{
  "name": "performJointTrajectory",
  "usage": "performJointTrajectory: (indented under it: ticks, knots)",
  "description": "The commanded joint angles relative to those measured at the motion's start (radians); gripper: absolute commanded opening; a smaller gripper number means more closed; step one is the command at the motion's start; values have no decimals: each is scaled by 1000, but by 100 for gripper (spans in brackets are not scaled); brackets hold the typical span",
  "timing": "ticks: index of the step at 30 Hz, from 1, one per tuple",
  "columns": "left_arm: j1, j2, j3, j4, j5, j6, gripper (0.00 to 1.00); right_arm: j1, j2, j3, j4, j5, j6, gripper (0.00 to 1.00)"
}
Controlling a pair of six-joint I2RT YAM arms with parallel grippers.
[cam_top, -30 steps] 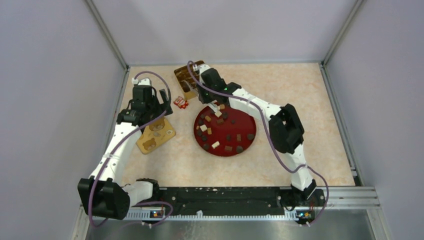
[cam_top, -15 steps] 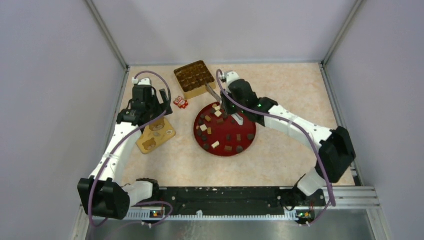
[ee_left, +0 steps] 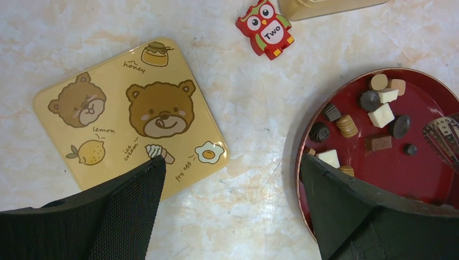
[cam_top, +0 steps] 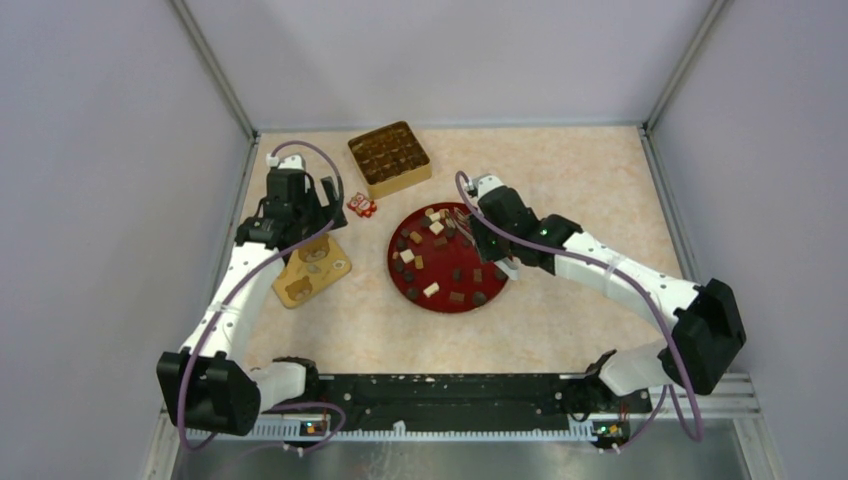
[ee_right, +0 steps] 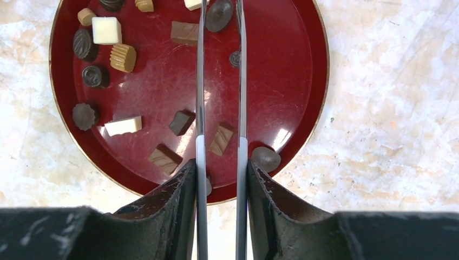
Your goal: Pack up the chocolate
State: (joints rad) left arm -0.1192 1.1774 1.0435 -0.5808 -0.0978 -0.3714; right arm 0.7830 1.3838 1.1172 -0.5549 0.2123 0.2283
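Observation:
Several chocolate pieces (ee_right: 123,57), dark brown, tan and white, lie scattered on a round red plate (ee_right: 162,81), which sits mid-table (cam_top: 440,308). A mostly empty brown grid fills a gold box (cam_top: 390,157) at the back. My right gripper (ee_right: 221,165) is shut on metal tongs (ee_right: 200,81). The tongs' two arms stand slightly apart over the plate, their tips by a dark piece (ee_right: 219,15) at the far side, with nothing between them. My left gripper (ee_left: 230,168) hangs open and empty over bare table between the bear lid and the plate.
A tan bear-printed lid (cam_top: 311,270) lies flat left of the plate. A small red-and-white owl item (ee_left: 265,28) lies between the lid and the box. Grey walls enclose the table on three sides.
My right arm swung from the gold box back over the plate, and the tongs' arms have spread a little. The left arm has stayed where it was.

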Motion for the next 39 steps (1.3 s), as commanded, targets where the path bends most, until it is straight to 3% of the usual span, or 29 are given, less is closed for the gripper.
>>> performJointTrajectory:
  ticks: [1, 32, 39]
  knots:
    - [1, 1, 24, 42, 8, 0, 99, 7, -21, -9, 30, 6, 14, 35]
    - [1, -1, 15, 41, 25, -4, 99, 7, 118, -34, 130, -12, 11, 33]
    - [1, 0, 15, 42, 27, -1, 99, 8, 89, -20, 110, 5, 7, 15]
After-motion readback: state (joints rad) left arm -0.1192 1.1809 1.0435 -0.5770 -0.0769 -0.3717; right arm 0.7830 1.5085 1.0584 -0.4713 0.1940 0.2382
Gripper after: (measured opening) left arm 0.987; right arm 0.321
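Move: Held open in the right hand, the tongs aim at the dark oval chocolate on the plate, about 10 cm ahead of that hand, 6 cm to its left and 14 cm below. The cream cube sits roughly 3 cm to the left of the oval. The brown rectangular chocolate lies some 7 cm ahead and 8 cm left of the hand, the small round dark one 7 cm ahead and 3 cm left. From the left hand the oval is about 3 cm ahead, 22 cm right and 18 cm below. Lowering almost straight down by about 5 cm, the right hand brings the tong tips down into the plate around the dark oval chocolate. Most of the drop comes quickly, then it eases lower while the wrist tips the tongs some 5 degrees more downward. The fingers keep their hold on the tongs, giving only a slight squeeze towards the end. ##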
